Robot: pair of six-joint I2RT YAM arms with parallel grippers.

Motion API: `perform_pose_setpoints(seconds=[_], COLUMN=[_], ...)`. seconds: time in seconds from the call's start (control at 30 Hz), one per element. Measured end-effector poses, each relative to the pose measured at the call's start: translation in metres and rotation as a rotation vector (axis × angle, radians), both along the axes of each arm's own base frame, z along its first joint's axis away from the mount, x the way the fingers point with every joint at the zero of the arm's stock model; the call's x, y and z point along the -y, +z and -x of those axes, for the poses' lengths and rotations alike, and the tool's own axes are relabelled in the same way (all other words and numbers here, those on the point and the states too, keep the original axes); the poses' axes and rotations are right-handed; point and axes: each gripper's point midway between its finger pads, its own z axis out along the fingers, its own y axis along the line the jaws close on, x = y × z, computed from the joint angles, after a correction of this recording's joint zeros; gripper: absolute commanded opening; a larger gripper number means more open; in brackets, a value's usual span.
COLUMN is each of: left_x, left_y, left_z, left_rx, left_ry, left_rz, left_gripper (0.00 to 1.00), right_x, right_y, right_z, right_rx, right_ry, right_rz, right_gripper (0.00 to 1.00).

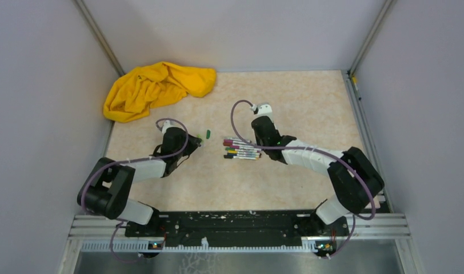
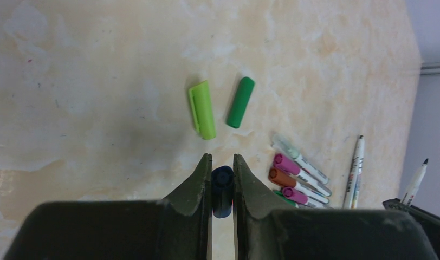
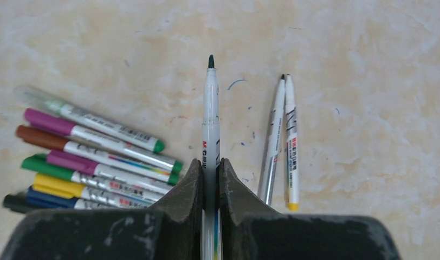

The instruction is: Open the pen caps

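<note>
My left gripper (image 1: 196,142) (image 2: 222,162) is shut on a dark blue pen cap (image 2: 222,187), low over the table. A lime green cap (image 2: 202,109) and a darker green cap (image 2: 240,102) (image 1: 207,135) lie loose just ahead of it. My right gripper (image 1: 263,130) (image 3: 209,162) is shut on an uncapped pen (image 3: 210,108) with a white barrel, its dark tip pointing forward. Several capped pens (image 1: 241,149) (image 3: 93,157) (image 2: 296,181) lie side by side between the grippers. Two uncapped pens (image 3: 280,141) lie to the right of the held one.
A crumpled yellow cloth (image 1: 155,88) lies at the far left corner. Grey walls close in the table on the left, back and right. The arm bases sit on a black rail (image 1: 235,222) at the near edge.
</note>
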Motion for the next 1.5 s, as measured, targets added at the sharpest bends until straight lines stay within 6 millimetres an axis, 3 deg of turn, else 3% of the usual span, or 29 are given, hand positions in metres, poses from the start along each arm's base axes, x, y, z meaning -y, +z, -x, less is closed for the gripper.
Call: perform_pose_setpoints(seconds=[0.13, 0.37, 0.7, 0.97, 1.23, 1.5], left_x=[-0.001, 0.0, 0.003, 0.004, 0.006, 0.004], left_y=[-0.022, -0.037, -0.034, -0.033, -0.029, -0.02], left_z=[0.004, 0.005, -0.007, -0.008, -0.007, -0.002], left_rx=[-0.058, -0.089, -0.071, -0.073, -0.067, -0.056], left_ry=[-0.001, -0.006, -0.009, -0.011, -0.018, -0.019], left_rz=[-0.024, -0.026, 0.004, 0.013, 0.028, 0.035], left_gripper=[0.21, 0.27, 0.33, 0.35, 0.51, 0.64], right_x=[0.018, 0.028, 0.04, 0.048, 0.05, 0.048], right_y=[-0.016, -0.024, -0.049, -0.054, -0.063, -0.058], right_z=[-0.016, -0.039, -0.044, -0.045, -0.042, -0.045], right_rx=[-0.039, -0.066, -0.135, -0.152, -0.178, -0.17], right_ry=[-0.063, -0.117, -0.148, -0.164, -0.162, -0.153], right_rz=[0.035, 0.056, 0.107, 0.114, 0.13, 0.129], right_gripper=[0.0, 0.0, 0.06, 0.15, 0.26, 0.3])
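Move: The left hand, still holding the navy cap, is about 4 cm above its bare spot, which is 1 cm ahead; the lime cap lies roughly 3 cm ahead and 1 cm left, the dark green cap 4 cm ahead and 2 cm right. The right hand holds the uncapped pen; its spot is about 4 cm ahead, 5 cm right and 7 cm below, with the uncapped pair 2 cm right of that spot. The capped row centres some 6 cm left of the hand, level with it. Downward about 3.5 cm, the left hand sets the navy cap beside the lime one, opens to let go, then widens its fingers and rises 1.5 cm. Meanwhile the right hand carries its pen forward and right, away from the capped row, some 5 cm each way, and sinks about 6 cm, turning slightly clockwise and tipping down; its fingers open and release the pen left of the uncapped pair. ##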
